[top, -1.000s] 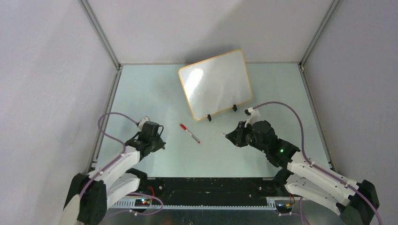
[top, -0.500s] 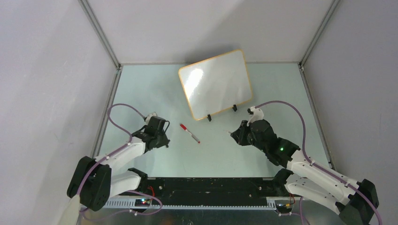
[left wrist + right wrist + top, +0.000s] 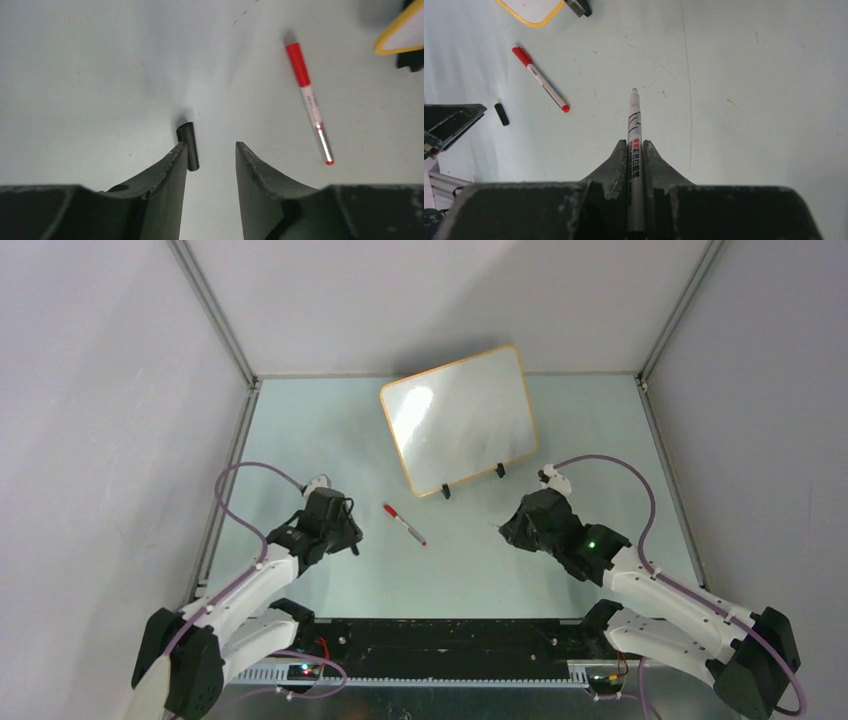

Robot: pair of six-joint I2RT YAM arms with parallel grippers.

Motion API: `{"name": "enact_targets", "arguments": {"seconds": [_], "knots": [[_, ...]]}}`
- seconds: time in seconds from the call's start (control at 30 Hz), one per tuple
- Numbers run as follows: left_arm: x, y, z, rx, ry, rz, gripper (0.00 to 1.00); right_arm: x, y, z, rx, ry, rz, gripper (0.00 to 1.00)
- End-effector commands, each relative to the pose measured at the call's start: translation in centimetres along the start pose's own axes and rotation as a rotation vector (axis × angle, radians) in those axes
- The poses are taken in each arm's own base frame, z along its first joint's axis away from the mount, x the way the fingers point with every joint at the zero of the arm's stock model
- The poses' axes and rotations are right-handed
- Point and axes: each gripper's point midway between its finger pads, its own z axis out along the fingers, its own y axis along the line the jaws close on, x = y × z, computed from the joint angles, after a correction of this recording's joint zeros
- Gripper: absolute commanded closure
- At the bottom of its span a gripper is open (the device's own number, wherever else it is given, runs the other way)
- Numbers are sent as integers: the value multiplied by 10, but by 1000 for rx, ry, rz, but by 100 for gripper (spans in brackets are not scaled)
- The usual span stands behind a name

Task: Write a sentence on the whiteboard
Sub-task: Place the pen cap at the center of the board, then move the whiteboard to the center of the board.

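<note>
The whiteboard (image 3: 460, 420) stands propped at the back of the table on two black clip feet. Its glossy face is blank, so the sentence is not in view. My right gripper (image 3: 635, 145) is shut on a grey-white marker (image 3: 634, 122) whose uncapped tip points forward, low over the table right of centre (image 3: 497, 527). My left gripper (image 3: 210, 150) is open just above the table. A small black cap (image 3: 188, 146) lies on the surface below the tip of its left finger. The cap (image 3: 501, 114) also shows in the right wrist view.
A red-capped marker (image 3: 404, 524) lies on the table between the two grippers, in front of the board's left foot (image 3: 446, 492); it is also seen as a red marker (image 3: 310, 102) to the right of my left fingers. Grey walls enclose the table on three sides.
My left jaws have opened and the arm has shifted slightly forward; the black cap now lies free on the table. The right gripper with its marker has drifted a little right.
</note>
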Motion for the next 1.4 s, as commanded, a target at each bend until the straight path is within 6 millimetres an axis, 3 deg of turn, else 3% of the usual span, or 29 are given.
{"name": "enact_targets", "arguments": {"seconds": [0.0,0.13,0.27,0.33,0.37,0.43,0.63,0.77,0.97,1.0,1.03,1.13,1.37], "knots": [[-24,-28,-18,131,-80,17,53,-24,6,-13,-1,-51,82,100],[-29,-44,-26,224,-102,28,46,-43,2,-29,-27,-125,59,100],[-28,-60,-32,348,-130,86,31,-53,6,-39,-84,-152,0,100],[-29,-67,-36,410,-163,101,18,-53,9,-42,-113,-148,-49,100],[-35,-71,-42,444,-205,106,5,-53,10,-42,-121,-146,-65,100],[-40,-70,-46,461,-257,121,1,-52,11,-43,-141,-140,-111,100],[-54,-75,-56,530,-397,172,0,-65,22,-40,-189,-194,-196,100],[-50,-80,-54,609,-465,202,1,-92,45,-35,-264,-292,-226,100],[-56,-82,-60,632,-544,269,1,-124,73,-23,-360,-295,-237,100],[-57,-81,-61,633,-558,289,1,-128,70,-16,-352,-281,-231,100],[-58,-81,-62,642,-580,298,1,-136,78,-20,-379,-282,-228,100],[-59,-78,-63,646,-623,304,1,-150,73,-18,-349,-309,-171,100],[-55,-84,-72,704,-626,293,1,-146,74,-20,-396,-359,-128,100]]}}
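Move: The whiteboard's middle is some 26 cm ahead of the right hand, which holds the uncapped pen, 9 cm to its left and about level; the board's right stand is 20 cm straight ahead and 11 cm down, its left stand 16 cm ahead, 13 cm left. The pen cap already lies about 3 cm below the left hand and 1 cm left, with the red marker 6 cm ahead, 11 cm right of that hand. Lift the left gripper about 9 cm away from the cap on the table, easing it right, spreading the half-open fingers wide and tilting them up some 45 degrees with a clockwise turn. Keep the pen gripped in the right: shift it slightly right and up, then send it forward and left, still climbing, towards the whiteboard, fingers tipping up about 20 degrees. ##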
